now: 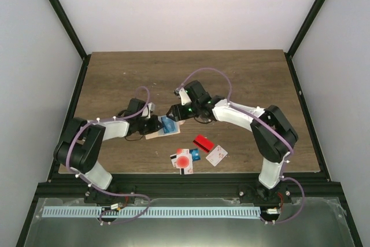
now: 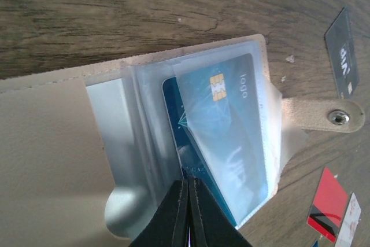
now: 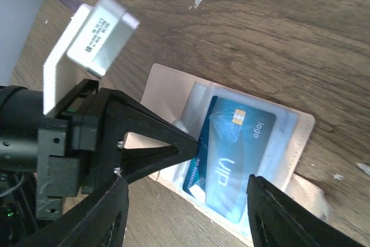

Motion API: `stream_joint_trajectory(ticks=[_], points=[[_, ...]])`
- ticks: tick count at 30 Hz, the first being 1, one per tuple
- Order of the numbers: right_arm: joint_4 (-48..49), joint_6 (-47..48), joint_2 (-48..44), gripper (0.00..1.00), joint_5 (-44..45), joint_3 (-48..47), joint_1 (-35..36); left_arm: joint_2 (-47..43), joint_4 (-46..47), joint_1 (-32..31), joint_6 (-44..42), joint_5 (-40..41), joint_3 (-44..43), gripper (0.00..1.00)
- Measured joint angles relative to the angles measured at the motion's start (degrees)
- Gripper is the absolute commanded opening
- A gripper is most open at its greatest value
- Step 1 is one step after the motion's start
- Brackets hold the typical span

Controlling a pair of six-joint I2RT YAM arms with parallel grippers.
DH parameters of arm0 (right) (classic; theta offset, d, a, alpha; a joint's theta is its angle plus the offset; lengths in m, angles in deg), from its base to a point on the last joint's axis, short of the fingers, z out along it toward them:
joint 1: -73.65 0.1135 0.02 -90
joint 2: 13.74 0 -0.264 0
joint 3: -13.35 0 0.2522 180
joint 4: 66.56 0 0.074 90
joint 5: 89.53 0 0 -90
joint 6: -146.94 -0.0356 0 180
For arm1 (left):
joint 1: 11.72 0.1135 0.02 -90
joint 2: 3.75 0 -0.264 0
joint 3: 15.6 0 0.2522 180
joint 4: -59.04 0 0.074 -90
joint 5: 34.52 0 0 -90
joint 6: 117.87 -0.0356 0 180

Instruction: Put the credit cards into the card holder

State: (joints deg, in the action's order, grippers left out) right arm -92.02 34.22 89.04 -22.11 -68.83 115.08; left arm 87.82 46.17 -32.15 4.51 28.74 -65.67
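Observation:
The beige card holder [image 2: 46, 137] lies open on the wooden table, its snap tab [image 2: 338, 117] sticking out to the right. A blue credit card [image 2: 231, 137] sits in its clear plastic sleeves, with a darker blue card edge behind it. My left gripper [image 2: 189, 186] is shut, its tips meeting at the near edge of the sleeves; whether a sleeve is pinched does not show. My right gripper [image 3: 188, 182] hangs open over the blue card [image 3: 243, 148] and holds nothing. From above, both grippers meet over the holder [image 1: 154, 135].
Loose cards lie near the table's front edge: a red one [image 1: 203, 143], a white one with a red dot [image 1: 183, 160], a small blue one [image 1: 195, 154] and a white one [image 1: 217, 155]. A dark card [image 2: 342, 50] lies beyond the holder's tab.

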Motion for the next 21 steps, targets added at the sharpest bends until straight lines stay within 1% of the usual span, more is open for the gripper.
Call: stream_joint_trajectory(ticks=[5,11,21], points=[[1.88,-1.44,2.05,0.58,-3.04,0.0,0.0,1.95,1.29,-0.22,-0.26,0.11,-0.37,0.04],[3.19,-3.04,6.58,0.58,-5.31,0.0,-0.07,3.1,2.67,-0.5,-0.72,0.11,-0.87,0.04],[4.11,-4.68,9.25,0.58,-5.97,0.33,-1.53,3.19,2.91,-0.63,-1.03,0.61,-0.87,0.04]])
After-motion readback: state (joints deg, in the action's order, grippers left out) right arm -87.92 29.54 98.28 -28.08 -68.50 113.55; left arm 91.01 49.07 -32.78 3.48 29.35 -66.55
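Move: Near the left hand's shut fingertips, the blue credit card in the holder's clear pocket has its middle about 3 cm to the right, 1 cm ahead and 1 cm lower. The open right hand hangs roughly 10 cm over that card, which lies 1 cm to its left and level fore-and-aft. On the table, again from the right hand, the holder's snap tab is 5 cm right and 1 cm ahead, the red card 13 cm right and 8 cm back. Dropping about 6 cm towards the blue card in the pocket, the right hand keeps its fingers wide open and rotates some 10 degrees; it drifts about a centimetre left and back early, then returns. The left hand, fingers still shut at the card's left edge, sinks slightly, then edges forward and right by about a centimetre, dragging the holder along. ##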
